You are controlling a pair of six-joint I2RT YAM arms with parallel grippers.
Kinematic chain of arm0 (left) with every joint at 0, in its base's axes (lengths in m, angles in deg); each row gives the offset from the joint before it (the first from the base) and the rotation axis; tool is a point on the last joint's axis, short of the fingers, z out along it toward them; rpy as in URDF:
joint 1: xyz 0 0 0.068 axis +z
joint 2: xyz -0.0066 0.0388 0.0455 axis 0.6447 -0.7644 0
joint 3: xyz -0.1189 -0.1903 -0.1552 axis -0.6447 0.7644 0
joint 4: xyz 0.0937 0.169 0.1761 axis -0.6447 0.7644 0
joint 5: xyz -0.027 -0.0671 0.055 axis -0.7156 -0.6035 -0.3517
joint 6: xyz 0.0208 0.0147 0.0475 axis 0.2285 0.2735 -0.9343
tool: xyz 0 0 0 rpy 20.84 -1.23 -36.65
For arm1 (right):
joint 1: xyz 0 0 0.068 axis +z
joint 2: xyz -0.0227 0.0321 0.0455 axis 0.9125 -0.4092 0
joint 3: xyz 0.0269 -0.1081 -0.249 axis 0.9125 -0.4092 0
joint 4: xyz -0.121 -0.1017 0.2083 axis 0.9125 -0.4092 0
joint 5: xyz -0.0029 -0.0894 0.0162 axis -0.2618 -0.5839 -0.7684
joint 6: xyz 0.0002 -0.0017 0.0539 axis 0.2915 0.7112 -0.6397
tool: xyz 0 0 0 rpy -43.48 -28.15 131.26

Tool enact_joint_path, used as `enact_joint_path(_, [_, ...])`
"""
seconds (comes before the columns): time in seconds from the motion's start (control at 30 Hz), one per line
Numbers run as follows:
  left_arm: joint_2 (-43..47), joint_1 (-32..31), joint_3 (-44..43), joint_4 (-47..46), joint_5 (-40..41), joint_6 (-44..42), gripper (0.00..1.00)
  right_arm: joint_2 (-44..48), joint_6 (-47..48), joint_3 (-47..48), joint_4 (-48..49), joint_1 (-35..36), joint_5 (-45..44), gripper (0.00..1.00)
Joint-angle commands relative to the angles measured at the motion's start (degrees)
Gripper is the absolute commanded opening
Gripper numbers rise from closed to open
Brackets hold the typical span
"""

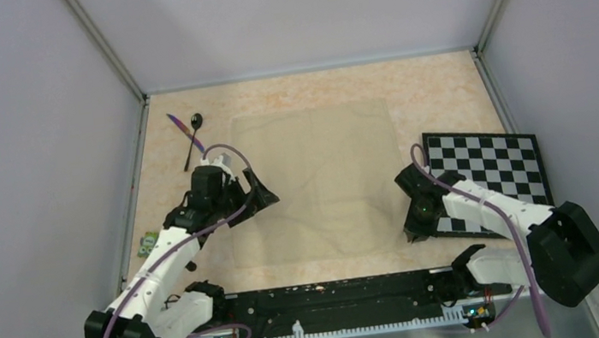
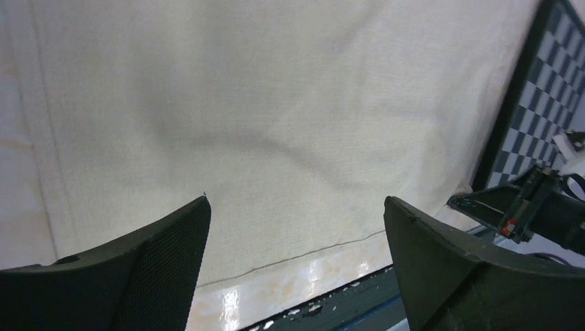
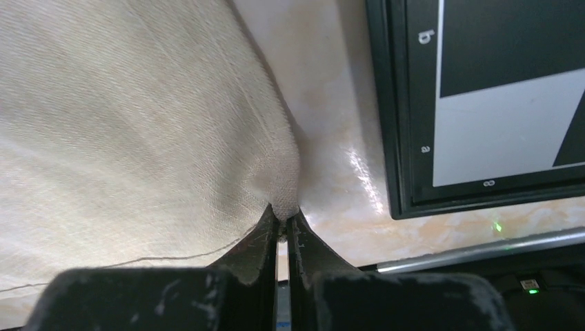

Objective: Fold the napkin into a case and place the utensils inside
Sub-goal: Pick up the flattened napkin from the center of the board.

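Note:
The beige-tan napkin [image 1: 315, 180] lies spread flat on the mottled tabletop, unfolded. My right gripper [image 1: 416, 228] is at its near right corner, shut on a pinch of the cloth [image 3: 284, 196], which bunches up between the fingertips. My left gripper [image 1: 263, 192] hovers open over the napkin's left edge; its wide-apart fingers [image 2: 165, 241] frame bare cloth [image 2: 276, 138] and hold nothing. The utensils lie crossed at the far left: a black spoon [image 1: 193, 139] and a thin purple knife [image 1: 183, 130].
A black-and-white checkerboard [image 1: 490, 167] lies right of the napkin, close to my right arm; its dark frame [image 3: 386, 138] shows in the right wrist view. A black rail [image 1: 329, 295] runs along the near table edge. Grey walls enclose the table.

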Motion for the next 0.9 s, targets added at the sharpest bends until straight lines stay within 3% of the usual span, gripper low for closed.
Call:
enact_joint_path(0.0, [-4.23,0.42,-3.96,12.76,8.93,9.37,0.99,2.79,-0.82,0.23,2.12,-0.39,-3.8,0.0])
enact_joint_path(0.13, [-8.72,0.42,-6.74,26.31,14.83,16.71,0.96,5.94,-0.52,-1.16,4.89,-0.4,-3.63,0.0])
enact_joint_path(0.27, [-7.73,0.69,-4.43,32.34,21.78,26.12,0.89,9.03,0.78,-2.27,7.41,-0.38,-3.11,0.0])
enact_joint_path(0.5, [-0.85,0.91,3.59,34.2,26.95,37.29,0.56,11.13,2.85,-3.62,9.3,-0.43,-1.24,0.0])
enact_joint_path(0.57, [0.62,0.89,4.15,34.08,27.55,38.97,0.51,11.17,3.51,-3.81,9.4,-0.36,-0.7,0.0])
enact_joint_path(0.7, [-1.27,0.91,3.71,35.37,27.73,42.0,0.49,11.61,4.38,-3.83,9.78,-0.4,-1.1,0.0])
enact_joint_path(0.87, [-3.67,0.88,6.61,33.1,22.23,45.34,0.48,11.82,4.56,-2.72,9.11,-0.38,-1.9,0.0])
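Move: The napkin's near left corner lies about 12 cm back, 10 cm to the left and 12 cm below the open left hand. A dark lump sits roughly 11 cm left of that corner and 2 cm farther out, and a green packet about 21 cm left of it and 9 cm farther out. The right hand already holds the near right corner; from it the left corner is some 45 cm left and 1 cm back, the chessboard's middle 22 cm right and 13 cm ahead. Still pinching the near right corner, the right hand draws it about 2.5 cm forward and slightly up, fingers tilting outward. Meanwhile the empty left hand swoops back, left and down, roughly 10 cm each way, to the near left corner, turning some 50 degrees counter-clockwise and tipping its fingers down while they close to half open, not yet gripping the cloth. ##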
